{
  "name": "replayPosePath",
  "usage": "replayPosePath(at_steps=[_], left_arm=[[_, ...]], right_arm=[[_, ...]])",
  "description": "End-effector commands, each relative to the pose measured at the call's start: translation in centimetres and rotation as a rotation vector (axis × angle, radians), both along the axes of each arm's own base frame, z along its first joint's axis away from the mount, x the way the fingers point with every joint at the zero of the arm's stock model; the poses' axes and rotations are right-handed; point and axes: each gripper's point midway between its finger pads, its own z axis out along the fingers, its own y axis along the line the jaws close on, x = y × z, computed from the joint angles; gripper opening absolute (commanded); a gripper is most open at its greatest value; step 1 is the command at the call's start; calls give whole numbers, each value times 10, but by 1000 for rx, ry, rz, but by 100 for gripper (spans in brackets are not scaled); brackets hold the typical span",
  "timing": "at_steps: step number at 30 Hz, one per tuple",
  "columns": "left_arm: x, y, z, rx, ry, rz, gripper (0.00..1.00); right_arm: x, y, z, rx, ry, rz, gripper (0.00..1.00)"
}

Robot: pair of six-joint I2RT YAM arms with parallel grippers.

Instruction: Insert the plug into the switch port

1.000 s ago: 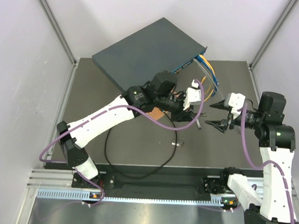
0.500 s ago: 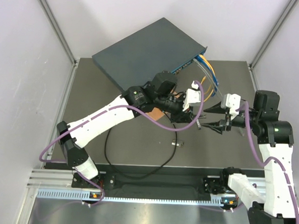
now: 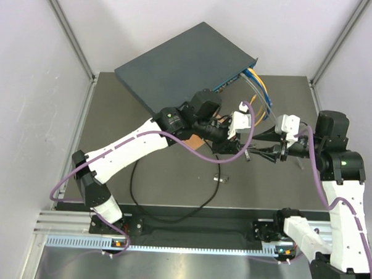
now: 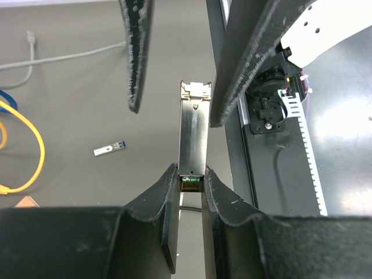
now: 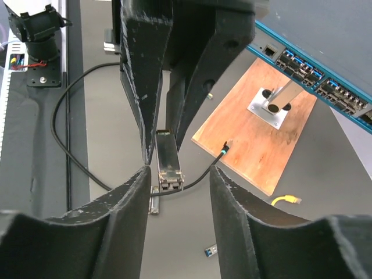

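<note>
My left gripper (image 4: 190, 171) is shut on the near end of the plug, a slim silver module (image 4: 193, 133), and holds it level above the table. My right gripper (image 5: 177, 171) faces it, open, with one finger on each side of the module's (image 5: 167, 160) far end and a clear gap on the right. The teal-ringed tip of a thin black cable lies free on the brown board (image 5: 261, 128). The switch (image 3: 183, 62) sits at the back. Its teal face with the row of ports (image 5: 314, 75) shows in the right wrist view.
A silver post (image 5: 279, 102) stands on the brown board. Yellow and blue cables (image 3: 257, 87) hang from the switch. A loose silver stick (image 3: 220, 178) lies on the mat below the grippers. A yellow plug (image 5: 286, 200) and a small blue piece (image 5: 210, 251) lie nearby.
My right gripper has moved left to the left gripper, and its jaws have narrowed around the module's free end. The left arm has held still.
</note>
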Motion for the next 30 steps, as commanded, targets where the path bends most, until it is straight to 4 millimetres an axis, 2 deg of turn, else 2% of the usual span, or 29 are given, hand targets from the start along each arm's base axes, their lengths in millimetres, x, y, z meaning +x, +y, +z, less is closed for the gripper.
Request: replayPosePath(at_steps=[1,4,5,8,10,12,13,15,16,17,18,19,20,21,22,25,30], left_arm=[[-1,-2,3,-12,-11,-28,0],[1,-2,4,-6,-11,-16,0],[2,-3,5,-8,-8,-5,1],[12,-1,11,-17,-10,59,4],[17,0,17,-35,-8,78,12],[22,4,32,-73,1,111,20],[26,6,37,-88,6,133,35],[37,15,54,-144,69,182,46],[42,19,61,-169,103,195,57],[49,30,70,-201,220,221,61],[56,35,70,-218,283,243,64],[65,37,82,-282,309,243,66],[73,49,92,-321,433,265,68],[76,52,85,-329,501,267,68],[80,52,98,-386,501,247,69],[74,52,105,-412,645,227,69],[76,46,123,-481,711,195,69]], right_arm=[[-1,4,15,9,-76,27,42],[0,5,10,-10,-67,24,25],[0,5,8,-17,-68,28,14],[2,4,4,-29,-68,11,0],[6,3,0,-37,-73,-4,0],[8,2,1,-29,-72,-19,0],[12,3,6,-13,-75,-34,0],[19,1,10,0,-97,-70,0],[20,2,13,25,-69,-92,0],[26,2,22,48,-134,-107,0],[29,1,25,66,-146,-131,0],[30,2,30,106,-126,-152,0],[33,1,36,128,-176,-163,0],[35,1,40,141,-192,-174,0],[35,1,43,156,-183,-180,0],[37,2,54,182,-201,-185,0],[35,6,75,260,-261,-160,0]])
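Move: The plug is held in the left fingers, its middle some 2 cm to the right of the left hand and 1 cm below; from the right hand it lies about 2 cm left and 1 cm ahead. Down on the table, roughly 24 cm below the right hand, one loose module lies about 8 cm ahead and 4 cm right, another level and 6 cm left. The switch's port face is about 25 cm ahead, 13 cm left and 12 cm below. The plug passes from left hand to right: the right fingers close and pinch its near end while the left still holds the other, then the left fingers open wide and let go. The left hand sinks slightly, then pulls away forward some 10 cm, up and left, rolling about 40 degrees; the right carries the plug about 4 cm forward and 4 cm up, tilting slightly. ##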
